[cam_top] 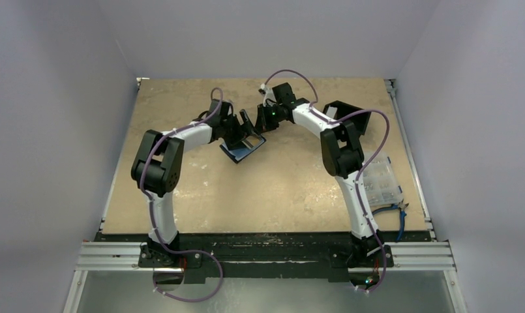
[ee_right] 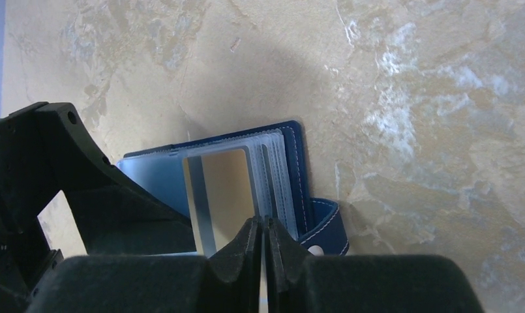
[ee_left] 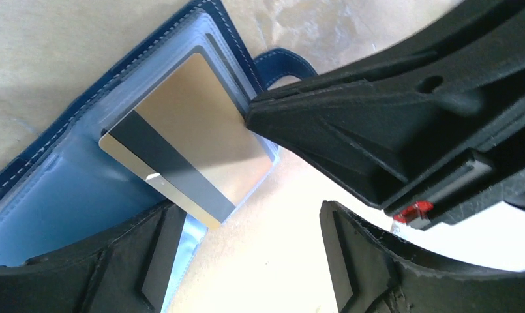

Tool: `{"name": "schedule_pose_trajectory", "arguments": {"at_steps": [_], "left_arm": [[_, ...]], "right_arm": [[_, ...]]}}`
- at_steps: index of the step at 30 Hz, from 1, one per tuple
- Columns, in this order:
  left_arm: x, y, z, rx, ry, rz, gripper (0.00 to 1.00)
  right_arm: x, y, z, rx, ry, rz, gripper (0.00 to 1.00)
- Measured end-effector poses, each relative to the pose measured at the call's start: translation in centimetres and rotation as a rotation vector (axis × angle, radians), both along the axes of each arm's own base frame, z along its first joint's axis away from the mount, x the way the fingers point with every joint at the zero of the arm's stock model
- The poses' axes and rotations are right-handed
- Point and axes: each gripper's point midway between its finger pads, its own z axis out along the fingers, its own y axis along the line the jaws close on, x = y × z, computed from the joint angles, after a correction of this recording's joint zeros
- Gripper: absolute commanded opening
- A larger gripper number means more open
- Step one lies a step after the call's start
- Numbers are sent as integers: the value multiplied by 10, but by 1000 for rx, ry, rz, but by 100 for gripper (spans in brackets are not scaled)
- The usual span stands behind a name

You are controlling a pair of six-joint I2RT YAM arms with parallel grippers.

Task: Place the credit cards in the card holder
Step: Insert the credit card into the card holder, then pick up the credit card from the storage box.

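Observation:
The navy-blue card holder (cam_top: 241,151) lies open on the table between both arms, its clear sleeves fanned out (ee_right: 279,176). A gold credit card (ee_left: 188,137) with a dark stripe sits partly inside one sleeve, its striped end sticking out. My left gripper (ee_left: 250,215) is open just in front of the holder; one finger rests over the sleeve's edge and nothing is between the fingers. My right gripper (ee_right: 264,223) is shut, its tips against the card's edge by the sleeves (ee_left: 250,116). In the top view the two grippers (cam_top: 232,132) (cam_top: 250,121) meet over the holder.
A clear plastic compartment box (cam_top: 382,184) lies at the table's right edge, with a blue-handled tool (cam_top: 398,212) beside it. A black open-sided box (cam_top: 343,111) stands behind the right arm. The holder's snap strap (ee_right: 325,228) sticks out to one side.

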Motion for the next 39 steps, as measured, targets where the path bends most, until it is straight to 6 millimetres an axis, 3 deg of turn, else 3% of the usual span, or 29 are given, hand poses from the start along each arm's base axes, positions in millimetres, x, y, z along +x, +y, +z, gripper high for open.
{"name": "schedule_pose_trajectory", "arguments": {"at_steps": [5, 7, 10, 14, 16, 19, 22, 24, 29, 32, 39], "left_arm": [[-11, -5, 13, -18, -18, -84, 85], [-15, -2, 23, -12, -36, -106, 86], [-21, 7, 46, -12, -84, -129, 86], [-18, 30, 67, 1, -149, -131, 86], [-18, 45, 70, 33, -175, -127, 86], [-19, 58, 77, 88, -218, -139, 86], [-22, 60, 83, 113, -254, -164, 86], [-26, 61, 85, 116, -265, -175, 85], [-35, 59, 81, 103, -259, -202, 85], [-39, 57, 78, 92, -251, -214, 85], [-39, 53, 81, 68, -265, -231, 84]], "right_arm": [[-5, -21, 9, -35, 68, -52, 50], [-5, -32, 23, -51, 71, -76, 59], [4, -62, 65, -61, 17, -136, 71], [20, -124, 136, -76, -120, -277, 85], [25, -172, 167, -96, -181, -410, 94], [29, -237, 180, -134, -215, -597, 99], [30, -290, 156, -191, -167, -752, 99], [30, -299, 133, -211, -113, -785, 99], [22, -297, 79, -223, -1, -817, 99], [23, -295, 67, -184, 22, -824, 99], [47, -301, 38, -70, 69, -816, 99]]}}
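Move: Some 27 cm to the right hand's right and 6 cm farther out stands the card stack, about 2 cm higher than its fingertips. The black box holding it is centred roughly 3 cm farther right and 2 cm nearer the base. The open card holder lies 6 cm left and 5 cm back of the right hand. From the left hand, the holder's middle is some 2 cm left, 1 cm back and 3 cm below; the stack lies about 31 cm right and 9 cm ahead. Leaving the card holder's clasp end, the right hand arcs about 30 cm to the right, high over the table and then down to the card stack, opening wide from shut and turning some 45 degrees clockwise; it finishes easing forward and down with its fingers spread around the stack. The left hand rises from the holder, drawing left and back and tilting up, fingers still wide. ##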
